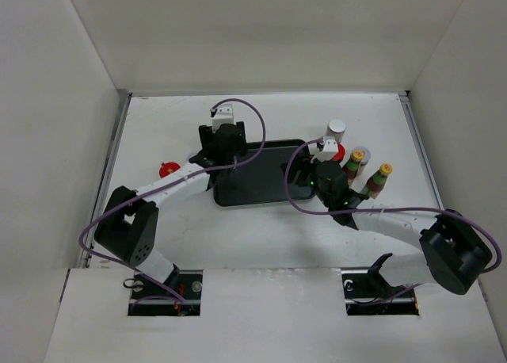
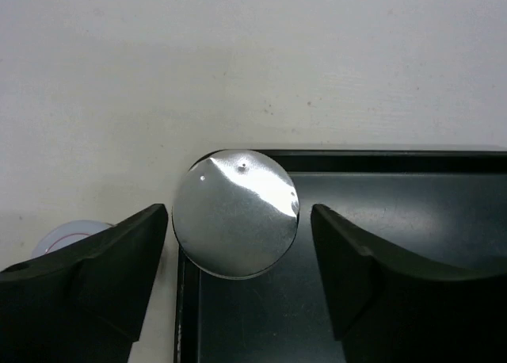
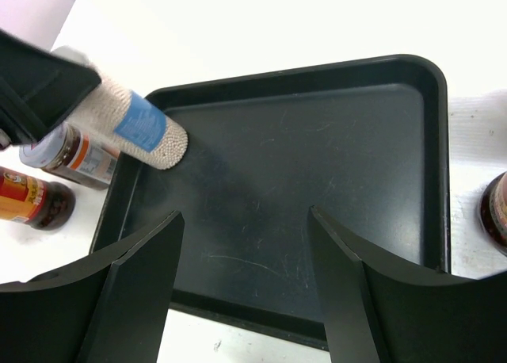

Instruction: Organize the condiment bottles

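Observation:
A silver-lidded jar (image 2: 235,212) stands in the back left corner of the dark tray (image 2: 396,220). My left gripper (image 2: 238,212) straddles it, open, with a narrow gap on each side of the lid. From the right wrist, the same jar (image 3: 139,125) shows white grains and a blue label. My right gripper (image 3: 245,216) hangs open and empty over the tray's (image 3: 301,165) right end. Right of the tray stand a white shaker (image 1: 337,128), a red-capped jar (image 1: 340,152) and two slim brown bottles (image 1: 356,162) (image 1: 379,178). Another red-capped jar (image 1: 166,170) stands left of the tray.
Two dark jars with red labels (image 3: 75,153) (image 3: 32,203) stand just outside the tray's left edge. A white lid (image 2: 71,236) peeks out behind my left finger. White walls enclose the table on three sides. Purple cables loop over both arms.

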{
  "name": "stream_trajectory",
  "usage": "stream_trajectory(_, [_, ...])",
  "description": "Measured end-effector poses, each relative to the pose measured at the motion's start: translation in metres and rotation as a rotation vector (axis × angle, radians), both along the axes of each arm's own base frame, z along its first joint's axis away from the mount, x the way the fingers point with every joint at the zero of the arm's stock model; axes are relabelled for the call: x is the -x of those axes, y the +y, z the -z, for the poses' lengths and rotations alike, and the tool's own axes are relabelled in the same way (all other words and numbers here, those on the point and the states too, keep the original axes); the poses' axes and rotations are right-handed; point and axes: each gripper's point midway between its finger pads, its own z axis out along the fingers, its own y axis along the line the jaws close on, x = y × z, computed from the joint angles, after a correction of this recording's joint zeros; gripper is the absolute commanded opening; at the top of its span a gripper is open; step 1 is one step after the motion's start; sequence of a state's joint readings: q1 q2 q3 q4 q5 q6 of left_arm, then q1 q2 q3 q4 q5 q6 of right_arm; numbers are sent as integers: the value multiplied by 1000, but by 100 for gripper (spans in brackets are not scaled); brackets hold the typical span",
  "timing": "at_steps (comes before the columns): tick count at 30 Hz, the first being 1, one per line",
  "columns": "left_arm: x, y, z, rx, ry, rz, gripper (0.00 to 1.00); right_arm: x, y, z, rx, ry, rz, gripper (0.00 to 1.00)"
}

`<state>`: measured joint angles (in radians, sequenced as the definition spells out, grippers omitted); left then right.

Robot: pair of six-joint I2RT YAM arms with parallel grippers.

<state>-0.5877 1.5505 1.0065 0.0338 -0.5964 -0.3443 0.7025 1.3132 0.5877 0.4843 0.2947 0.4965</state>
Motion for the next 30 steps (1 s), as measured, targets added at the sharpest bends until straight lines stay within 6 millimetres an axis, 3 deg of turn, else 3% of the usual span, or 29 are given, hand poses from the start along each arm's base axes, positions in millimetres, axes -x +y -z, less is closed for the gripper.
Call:
stream_trajectory(5, [-7, 0, -11, 30, -56, -14, 95, 0, 0, 0, -1, 0, 1, 72])
stream_trajectory(9, [0, 7, -25, 46, -94, -24, 97, 0, 0, 0, -1, 0, 1, 72])
stream_trajectory(12, [16, 23, -53, 72, -160, -54, 97, 0, 0, 0, -1, 0, 1, 72])
stream_trajectory(17, [58, 68, -111, 138, -285, -162, 94, 0, 0, 0, -2, 0, 1, 73])
stream_trajectory(20, [80, 91, -123, 177, -293, -227, 94, 0, 0, -1, -3, -1, 0, 73])
stream_trajectory(24, [98, 125, -99, 182, -222, -320, 93, 0, 0, 0, -3, 0, -2, 73])
stream_trajectory(27, [107, 151, -60, 174, -128, -397, 93, 0, 1, 0, -2, 1, -3, 74])
stream_trajectory(30, [113, 163, -23, 162, -35, -441, 93, 0, 1, 0, -3, 1, -3, 74])
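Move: The bottle of pale grains stands in the tray's far-left corner, right between the left fingers, its middle about 3 cm below them. The red-lidded jar, next for this hand, is some 15 cm left, 9 cm back and 6 cm below; the white-lidded jar stands between, about 8 cm left, 3 cm back and equally low. From the idle right hand the red-lidded jar lies about 39 cm left and 1 cm back. The bottle of pale grains is left standing as the left fingers spread wide around it and come free. The hand lifts about 12 cm while swinging left and back, then sinks some 10 cm onto the red-lidded jar's place, roughly 16 cm left and 11 cm back of its start, turning about 25 degrees counter-clockwise; the open fingers frame the red lid, with no touch to be seen. ##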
